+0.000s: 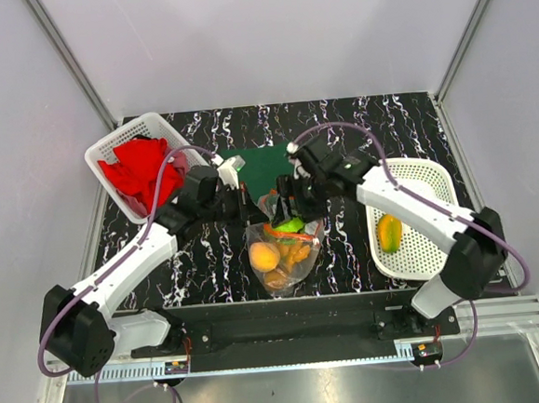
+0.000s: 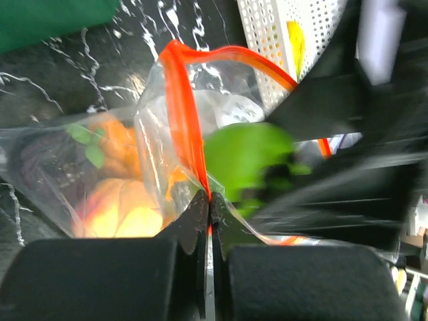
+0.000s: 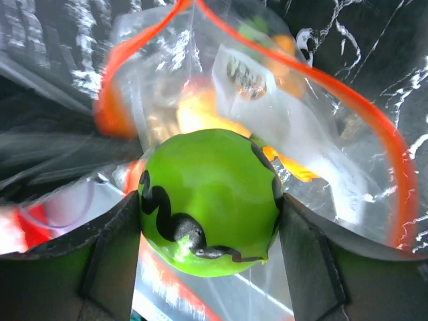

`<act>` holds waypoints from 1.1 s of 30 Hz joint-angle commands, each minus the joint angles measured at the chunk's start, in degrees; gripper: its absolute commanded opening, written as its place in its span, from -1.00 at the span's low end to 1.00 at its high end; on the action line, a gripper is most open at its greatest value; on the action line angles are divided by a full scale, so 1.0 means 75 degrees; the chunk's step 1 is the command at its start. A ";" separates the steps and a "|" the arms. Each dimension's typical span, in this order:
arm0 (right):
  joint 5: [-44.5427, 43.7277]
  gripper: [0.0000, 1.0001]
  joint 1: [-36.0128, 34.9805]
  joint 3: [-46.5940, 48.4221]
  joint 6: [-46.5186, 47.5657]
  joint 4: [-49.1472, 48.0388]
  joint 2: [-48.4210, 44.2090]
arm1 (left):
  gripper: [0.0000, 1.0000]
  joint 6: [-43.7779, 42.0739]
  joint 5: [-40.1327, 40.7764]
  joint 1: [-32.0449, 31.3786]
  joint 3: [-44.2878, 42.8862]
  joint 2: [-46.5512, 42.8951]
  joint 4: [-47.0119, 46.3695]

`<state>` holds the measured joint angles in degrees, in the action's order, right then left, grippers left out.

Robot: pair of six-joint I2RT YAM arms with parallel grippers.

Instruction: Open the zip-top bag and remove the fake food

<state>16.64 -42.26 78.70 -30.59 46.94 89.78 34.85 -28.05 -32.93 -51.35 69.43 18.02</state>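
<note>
The clear zip-top bag point(image 1: 279, 261) stands in the middle of the table with its orange-red zip strip point(image 2: 184, 107) pulled open. My left gripper point(image 2: 209, 200) is shut on that strip at the bag's left rim. My right gripper point(image 3: 210, 221) is at the bag's mouth, its two fingers pressed against either side of a round green piece of fake food point(image 3: 210, 200). In the top view the green piece point(image 1: 293, 225) sits just above the opening. Orange and peach pieces point(image 1: 266, 256) lie inside the bag.
A white basket point(image 1: 107, 149) at the back left holds a red cloth point(image 1: 136, 167). Another white basket point(image 1: 425, 166) on the right holds a yellow-orange piece point(image 1: 390, 232). A dark green cloth point(image 1: 267, 169) lies flat behind the bag.
</note>
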 commanded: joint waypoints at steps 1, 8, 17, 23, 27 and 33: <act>0.0439 -0.62 0.0407 0.0628 -0.0117 0.0070 -0.0766 | -1.00 -0.0170 0.0201 -0.0004 -0.0266 -0.0081 0.0070; 0.0454 -0.63 0.1578 0.0710 -0.0129 0.0304 -0.1843 | -1.00 -0.0158 0.0283 0.0031 -0.0313 -0.0105 0.0117; -0.3071 -0.64 0.3547 0.0559 0.1300 0.2179 -0.1916 | -1.00 -0.0053 0.0272 0.0054 -0.0371 -0.0046 0.0105; -0.4047 -0.60 0.5141 -0.0543 0.1571 0.1594 -0.1097 | -1.00 -0.0006 0.0225 0.0054 -0.0512 0.0082 0.0105; -0.3826 -0.54 0.5576 -0.0685 0.1629 0.0962 -0.0219 | -1.00 -0.0006 0.0131 0.0054 -0.0594 0.0176 0.0093; -0.3626 0.40 0.5588 -0.0274 0.1980 0.0832 0.1095 | -1.00 -0.0018 0.0061 0.0054 -0.0758 0.0340 0.0070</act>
<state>-9.93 -0.25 73.71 -18.26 55.53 96.09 34.79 -26.79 -32.82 -54.02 71.24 20.08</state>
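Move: The right gripper already holds the fake watermelon at the bag's open mouth. From this gripper, the middle of the white basket on the right is about 38 cm right, 9 cm ahead and 13 cm down; the mango in it is some 29 cm right, 3 cm ahead and as low. The peach in the bag is around 8 cm left, 3 cm back and 11 cm down. From the left gripper, the basket is about 47 cm right, 8 cm ahead and 14 cm below. Lift the right gripper some 9 cm clear of the bag's mouth with the watermelon still pinched, swing it about 30 cm right and a little forward, then lower it some 18 cm from the top of the arc to the basket. Turn the wrist clockwise by roughly 40 degrees on the way, keeping the grip unchanged. Hold the left gripper nearly still, keeping its pinch on the bag's rim. ##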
